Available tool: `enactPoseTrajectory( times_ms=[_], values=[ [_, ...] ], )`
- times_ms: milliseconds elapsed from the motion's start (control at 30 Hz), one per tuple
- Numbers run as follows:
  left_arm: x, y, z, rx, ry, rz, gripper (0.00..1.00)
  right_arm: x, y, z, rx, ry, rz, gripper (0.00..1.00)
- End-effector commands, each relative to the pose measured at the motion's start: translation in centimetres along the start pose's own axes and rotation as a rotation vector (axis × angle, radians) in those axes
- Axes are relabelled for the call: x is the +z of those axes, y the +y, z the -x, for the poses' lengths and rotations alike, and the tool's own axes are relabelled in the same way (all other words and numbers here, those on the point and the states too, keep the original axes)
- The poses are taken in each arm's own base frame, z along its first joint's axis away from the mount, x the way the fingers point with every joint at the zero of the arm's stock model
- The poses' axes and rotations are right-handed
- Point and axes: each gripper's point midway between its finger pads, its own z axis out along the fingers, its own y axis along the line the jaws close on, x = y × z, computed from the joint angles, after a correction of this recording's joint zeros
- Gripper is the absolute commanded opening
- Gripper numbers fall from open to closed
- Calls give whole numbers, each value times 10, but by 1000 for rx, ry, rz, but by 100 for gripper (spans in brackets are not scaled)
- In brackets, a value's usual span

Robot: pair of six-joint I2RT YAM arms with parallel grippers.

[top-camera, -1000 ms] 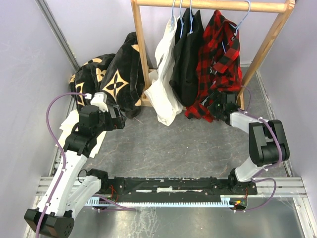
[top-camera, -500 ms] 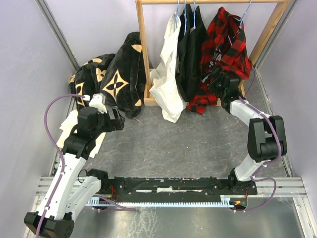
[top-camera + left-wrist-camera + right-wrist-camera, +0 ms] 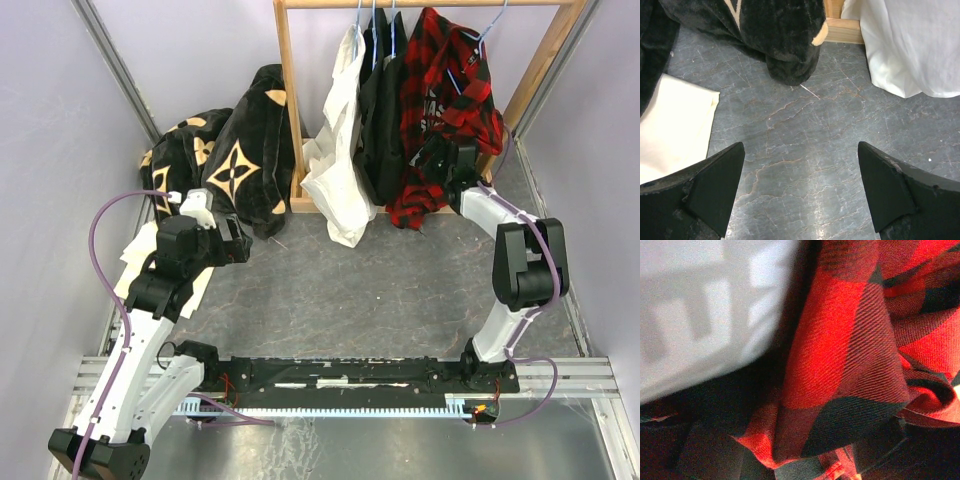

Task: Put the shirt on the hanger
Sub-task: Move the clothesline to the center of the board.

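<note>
The red-and-black plaid shirt (image 3: pixel 445 90) hangs bunched at the right end of the rail, on the light-blue wire hanger (image 3: pixel 484 40), whose hook goes up out of view. My right gripper (image 3: pixel 445 160) is pressed into the shirt's lower middle. In the right wrist view plaid folds (image 3: pixel 840 340) and white lettering (image 3: pixel 700 305) fill the picture and hide the fingers, so whether they hold cloth cannot be told. My left gripper (image 3: pixel 240 245) hovers open over bare floor (image 3: pixel 800 150), far to the left of the shirt, with nothing between its fingers (image 3: pixel 715 180).
The pale wooden rail frame (image 3: pixel 285 100) stands at the back. A white shirt (image 3: pixel 335 150) and a black garment (image 3: pixel 378 120) hang left of the plaid one. Black fabric with tan flower motifs (image 3: pixel 235 150) is heaped at back left, and a cream cloth (image 3: pixel 670 125) lies beside it.
My right arm has reached back and up to the rail, and the shirt's lower part has risen with it and is bunched around the gripper. The left arm has stayed still.
</note>
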Motion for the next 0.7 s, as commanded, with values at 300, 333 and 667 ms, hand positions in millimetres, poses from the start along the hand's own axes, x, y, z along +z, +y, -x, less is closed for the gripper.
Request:
enactPoseTrajectory(
  times_ms=[300, 333, 667],
  values=[
    [-3, -6, 15, -18, -46, -19, 100, -94, 0, 34, -197, -144, 25, 95],
    [-3, -6, 15, -20, -46, -21, 100, -104, 0, 35, -210, -154, 26, 96],
    [3, -9, 11, -14, -31, -41, 100, -178, -53, -13, -244, -51, -82, 99]
  ],
)
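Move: The plaid shirt hangs right against the right hand, its cloth draped over the fingers and its middle about 3 cm ahead, 3 cm to the right and 12 cm above. The black shirts hang some 10 cm to this hand's left and 2 cm ahead, the white shirt about 19 cm left, roughly level with it. From the left hand the plaid shirt is about 30 cm ahead and 45 cm to the right. With the plaid shirt still pushed forward under the rack's rod, the right hand backs off towards its base about 15 cm, drifting some 4 cm right; it first dips a little, then climbs to end about 5 cm higher. The fingers spread from about three-quarters to fully open and the hand rolls some 15 degrees, left side down. ##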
